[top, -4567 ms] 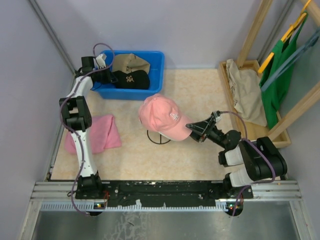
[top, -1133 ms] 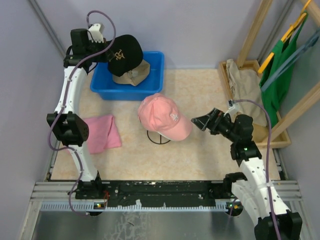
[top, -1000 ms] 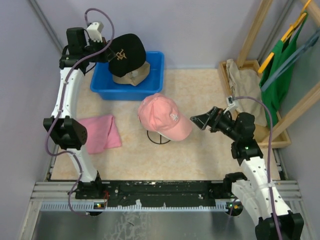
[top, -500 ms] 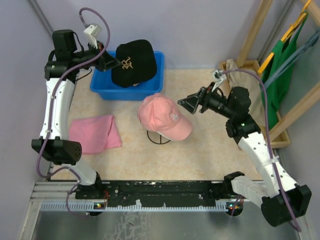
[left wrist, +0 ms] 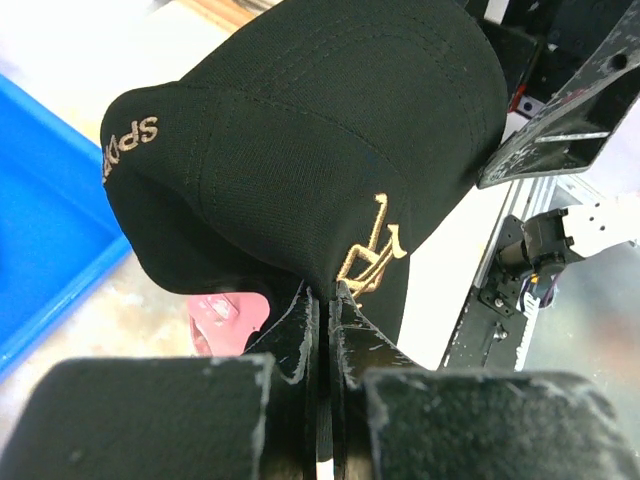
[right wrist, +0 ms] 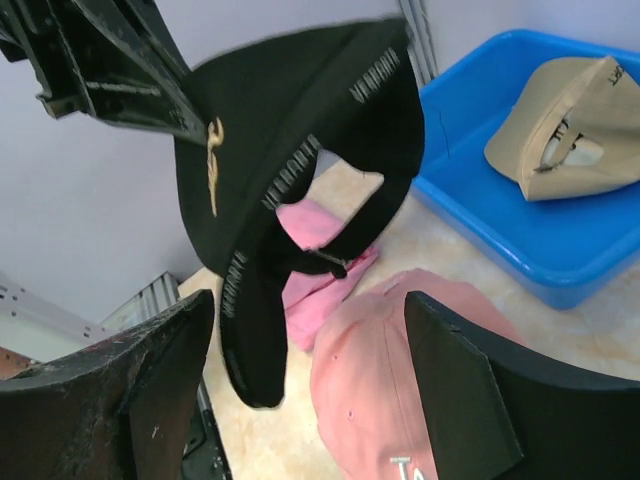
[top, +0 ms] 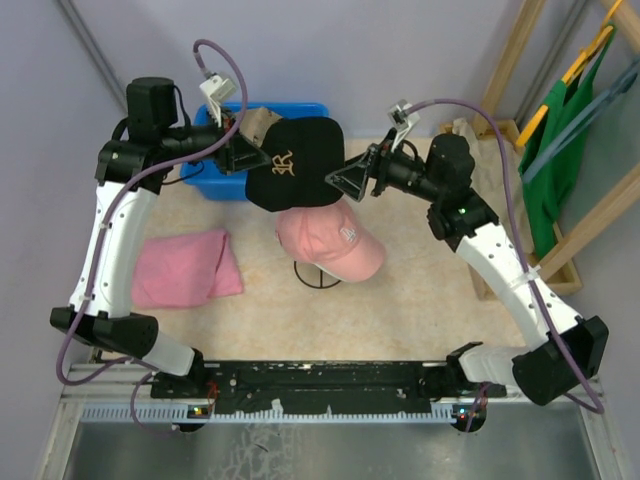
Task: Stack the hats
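Observation:
My left gripper (top: pixel 240 158) is shut on the edge of the black cap (top: pixel 295 165) and holds it in the air just behind and above the pink cap (top: pixel 328 240). The pink cap sits on a black wire stand (top: pixel 313 276). In the left wrist view the gripper (left wrist: pixel 322 300) pinches the black cap (left wrist: pixel 300 150) near its gold logo. My right gripper (top: pixel 348 178) is open beside the black cap's right side. In the right wrist view the gripper (right wrist: pixel 308 298) frames the black cap (right wrist: pixel 290 170) and the pink cap (right wrist: pixel 400 380). The tan cap (top: pixel 262 120) lies in the blue bin (top: pixel 318 130). No white cap shows.
A flat pink cloth (top: pixel 187 266) lies at the left. A wooden rack at the right holds a beige garment (top: pixel 490 180) and a green one (top: pixel 555 130) on a hanger. Walls close in the back and left.
My left arm has carried the black cap from over the blue bin rightward to above the pink cap. My right arm has risen and swung left, open, up to the black cap.

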Robot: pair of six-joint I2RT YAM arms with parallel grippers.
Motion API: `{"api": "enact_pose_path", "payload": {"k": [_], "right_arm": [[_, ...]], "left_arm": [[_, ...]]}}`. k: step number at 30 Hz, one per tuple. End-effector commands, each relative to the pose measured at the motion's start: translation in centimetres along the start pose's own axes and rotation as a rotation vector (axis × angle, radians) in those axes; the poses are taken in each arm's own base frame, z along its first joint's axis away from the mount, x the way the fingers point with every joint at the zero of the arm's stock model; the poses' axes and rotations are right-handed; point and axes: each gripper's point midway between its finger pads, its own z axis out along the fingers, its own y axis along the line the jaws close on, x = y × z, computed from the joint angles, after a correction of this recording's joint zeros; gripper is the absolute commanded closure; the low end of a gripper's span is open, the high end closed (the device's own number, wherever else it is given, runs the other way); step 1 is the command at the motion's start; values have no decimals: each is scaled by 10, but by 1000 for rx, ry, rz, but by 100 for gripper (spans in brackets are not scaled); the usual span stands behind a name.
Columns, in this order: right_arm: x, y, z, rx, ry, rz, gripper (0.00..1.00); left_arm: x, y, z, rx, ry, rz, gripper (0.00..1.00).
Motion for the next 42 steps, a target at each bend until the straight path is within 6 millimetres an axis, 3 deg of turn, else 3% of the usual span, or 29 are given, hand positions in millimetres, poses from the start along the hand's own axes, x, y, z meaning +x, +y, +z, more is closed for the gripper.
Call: {"api": "enact_pose_path", "payload": {"k": [1, 5, 10, 18, 31, 42], "right_arm": [[-35, 22, 2, -53, -64, -91, 23], [-38, 25, 5, -71, -64, -83, 24], [-36, 29, 6, -92, -52, -56, 35], [-17, 27, 14, -124, 12, 7, 50], [0, 31, 7, -145, 53, 65, 61], [10, 27, 11, -156, 57, 114, 83]], "left_arm": [[11, 0, -1, -41, 40, 15, 100], [14, -1, 1, -45, 51, 20, 100], [17, 0, 6, -56, 70, 25, 100], [19, -4, 13, -56, 94, 46, 100], [12, 6, 18, -88, 100, 67, 100], [11, 4, 18, -74, 97, 73, 100]]}}
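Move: About 5 cm to the right hand's left and some 2 cm ahead, nearly level with it, is the black hat's middle; the hat's free rim is just ahead of the open fingers. It hangs from the left hand, about 5 cm right of that hand and 2 cm ahead. The pink hat sits roughly 22 cm below the right hand, some 3 cm left and 2 cm back; the blue bin is about 18 cm ahead, 16 cm left and 35 cm down. Closing from wide open to nearly shut around the free rim of the black hat, the right hand rises about 2 cm, then sinks some 3.5 cm while easing 2 cm left, tipping slightly down and turning a little counter-clockwise. The left hand keeps its pinch on the opposite side and lowers about 3 cm, its fingers dipping some 10 degrees. ##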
